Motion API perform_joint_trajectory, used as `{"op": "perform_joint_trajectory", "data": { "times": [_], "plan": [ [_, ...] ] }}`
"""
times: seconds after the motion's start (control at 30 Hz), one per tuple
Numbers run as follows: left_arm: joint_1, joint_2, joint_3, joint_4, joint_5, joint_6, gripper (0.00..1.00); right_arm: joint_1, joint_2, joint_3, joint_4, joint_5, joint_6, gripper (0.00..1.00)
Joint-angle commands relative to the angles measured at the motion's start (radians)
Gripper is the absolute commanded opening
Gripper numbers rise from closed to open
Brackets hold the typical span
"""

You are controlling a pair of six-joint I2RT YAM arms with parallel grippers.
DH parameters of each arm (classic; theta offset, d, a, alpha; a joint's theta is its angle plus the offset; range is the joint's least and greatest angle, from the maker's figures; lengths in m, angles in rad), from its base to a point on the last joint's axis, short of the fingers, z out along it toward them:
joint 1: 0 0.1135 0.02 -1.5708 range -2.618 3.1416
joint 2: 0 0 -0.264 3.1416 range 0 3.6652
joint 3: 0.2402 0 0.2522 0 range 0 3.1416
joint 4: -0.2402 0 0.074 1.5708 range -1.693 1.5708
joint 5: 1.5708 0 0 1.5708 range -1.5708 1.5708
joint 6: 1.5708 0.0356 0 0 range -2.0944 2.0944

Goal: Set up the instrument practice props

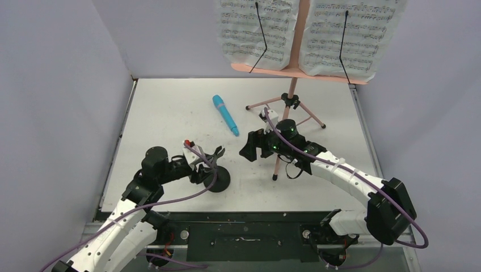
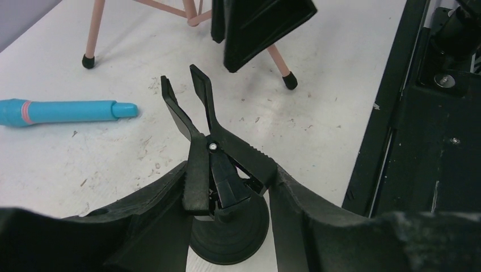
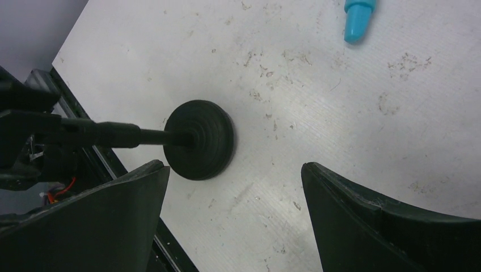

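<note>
The pink music stand [image 1: 291,93] stands on its tripod at the back right, with two white sheet-music pages [image 1: 258,31] on its shelf. The blue microphone [image 1: 225,114] lies flat on the table at mid-left; it also shows in the left wrist view [image 2: 62,111]. The small black mic stand [image 1: 218,178] stands on its round base [image 2: 230,235] near the front edge. My left gripper [image 2: 230,170] is partly open around the handles of its clip, whose jaws stand apart in a V. My right gripper [image 3: 235,167] is open and empty, above the table right of the mic stand's base [image 3: 199,139].
Purple walls close in the left, back and right sides. A black rail [image 1: 249,232] runs along the table's near edge. The music stand's front leg [image 2: 281,62] ends close beside my right gripper [image 1: 249,146]. The blue microphone's tip [image 3: 358,17] shows in the right wrist view.
</note>
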Motion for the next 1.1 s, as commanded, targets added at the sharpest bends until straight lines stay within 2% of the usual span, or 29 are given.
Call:
{"op": "perform_joint_trajectory", "data": {
  "times": [0.0,0.2,0.33,0.47,0.63,0.9,1.07],
  "plan": [
    [-0.002,-0.039,0.006,0.193,0.096,0.036,0.50,0.015,0.028,0.071,0.032,0.046,-0.039,0.90],
    [-0.002,-0.033,0.008,0.194,0.085,0.028,0.87,0.024,0.051,0.094,0.032,0.065,-0.049,0.90],
    [-0.001,-0.037,0.006,0.210,0.084,0.011,0.97,0.029,0.064,0.107,0.036,0.081,-0.057,0.90],
    [-0.002,-0.057,-0.001,0.232,0.065,-0.007,1.00,0.032,0.099,0.148,0.025,0.099,-0.073,0.90],
    [0.002,-0.117,-0.022,0.258,-0.014,-0.007,0.96,0.041,0.167,0.239,-0.006,0.147,-0.101,0.90],
    [0.014,-0.248,-0.088,0.318,-0.235,-0.019,0.96,0.047,0.361,0.479,-0.106,0.252,-0.141,0.90],
    [0.026,-0.315,-0.128,0.335,-0.246,0.011,0.96,0.051,0.504,0.633,-0.180,0.320,-0.197,0.90]
  ]
}}
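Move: The left hand still grips the mic stand by its clip, with the stand's middle about 9 cm straight below that hand and its round base at the table. From the right hand, the blue microphone's middle lies some 22 cm ahead, 8 cm left and about 14 cm below. The tripod's left foot is about 9 cm right of the microphone and 4 cm farther out. The stand is 12 cm to the right hand's left and 5 cm back. Upward, about 7 cm, goes the left hand after its fingers spread wide and let go of the stand's clip, drifting some 3 cm left late on while the wrist tips up roughly 20 degrees. The right hand, still open, reaches forward about 11 cm and 5–6 cm left towards the microphone, slowly at first and then faster, staying well above the table and touching nothing. ##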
